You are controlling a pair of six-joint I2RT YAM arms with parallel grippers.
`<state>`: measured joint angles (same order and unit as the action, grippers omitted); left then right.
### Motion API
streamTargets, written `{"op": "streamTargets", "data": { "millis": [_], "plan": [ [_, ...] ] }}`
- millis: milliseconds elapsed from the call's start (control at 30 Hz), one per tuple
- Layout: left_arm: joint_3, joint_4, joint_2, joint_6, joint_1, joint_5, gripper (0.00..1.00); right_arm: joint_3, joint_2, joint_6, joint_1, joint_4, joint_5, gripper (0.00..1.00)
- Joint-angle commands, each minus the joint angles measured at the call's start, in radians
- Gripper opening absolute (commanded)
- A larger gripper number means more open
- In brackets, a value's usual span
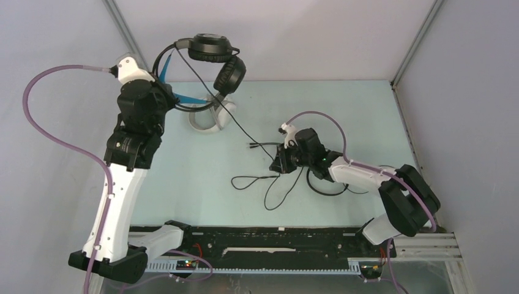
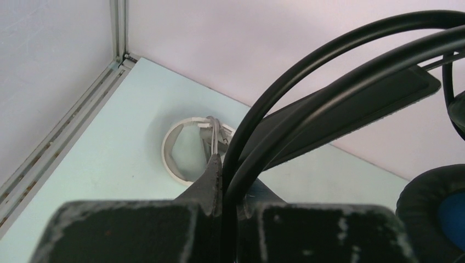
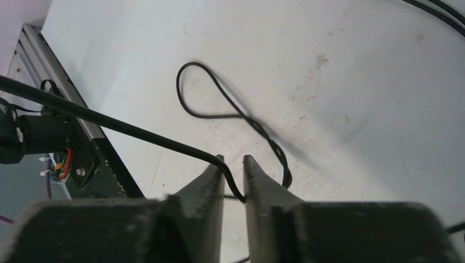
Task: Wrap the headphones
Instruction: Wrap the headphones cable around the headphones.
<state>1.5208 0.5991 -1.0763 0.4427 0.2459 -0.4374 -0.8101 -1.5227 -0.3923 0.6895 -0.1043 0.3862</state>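
Observation:
The black headphones [image 1: 211,47] with blue lining hang in the air at the back left. My left gripper [image 1: 169,92] is shut on their headband [image 2: 340,71], which runs between the fingers at the left gripper [image 2: 230,181]. One ear cushion [image 2: 433,208] shows at the right. Their black cable [image 1: 257,180] drops to the table and lies in loose loops. My right gripper [image 1: 278,162] is low over those loops. Its jaws stand slightly apart at the right gripper [image 3: 233,161], and the cable [image 3: 137,131] passes loosely through the gap. A white ring-shaped object lies on the table below the black set.
A dark curved loop [image 1: 324,188] lies partly hidden under my right forearm. The white ring-shaped object [image 2: 170,148] sits close to the back wall. A black rail [image 1: 263,236] runs along the near table edge, and enclosure walls stand left, right and behind.

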Motion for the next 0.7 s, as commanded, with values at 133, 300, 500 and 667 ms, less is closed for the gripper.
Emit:
{"op": "streamTargets", "data": {
  "millis": [133, 300, 500, 667],
  "plan": [
    [0.007, -0.205, 0.055, 0.048, -0.014, 0.094, 0.00, 0.015, 0.260, 0.040, -0.006, -0.064, 0.040, 0.39],
    [-0.012, -0.200, 0.058, 0.029, -0.014, 0.124, 0.00, 0.014, 0.403, 0.080, -0.006, -0.179, 0.043, 0.59],
    [-0.016, -0.197, 0.046, 0.035, -0.014, 0.193, 0.00, -0.022, 0.420, 0.116, 0.005, -0.379, 0.108, 0.75],
    [-0.014, -0.188, 0.041, 0.042, -0.014, 0.253, 0.00, -0.135, 0.308, 0.158, 0.059, -0.441, 0.121, 0.79]
  ]
}}
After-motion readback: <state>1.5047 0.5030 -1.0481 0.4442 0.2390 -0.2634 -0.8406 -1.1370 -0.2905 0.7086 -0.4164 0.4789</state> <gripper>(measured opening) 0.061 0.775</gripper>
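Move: The cable's slanting span, from the right fingertips up to the black headphones, has its middle about 6 cm ahead of the right hand, 14 to its left and 18 above. The black headphones hang some 14 cm ahead, 18 left and 36 up; the cable plug lies about 9 ahead, 8 left and 9 below, a small cable loop 3 back, 10 left and 9 below. From the left hand the span's middle is level ahead, 15 cm right and 15 below. Straight up, about 23 cm, goes the right hand towards the height of the headphones, its already parting fingers spreading wide and letting go of the cable, while the wrist tilts some 45 degrees until the fingers point nearly level. The left hand keeps its pinch on the headband, lifting slightly and then easing about 3 cm right. ##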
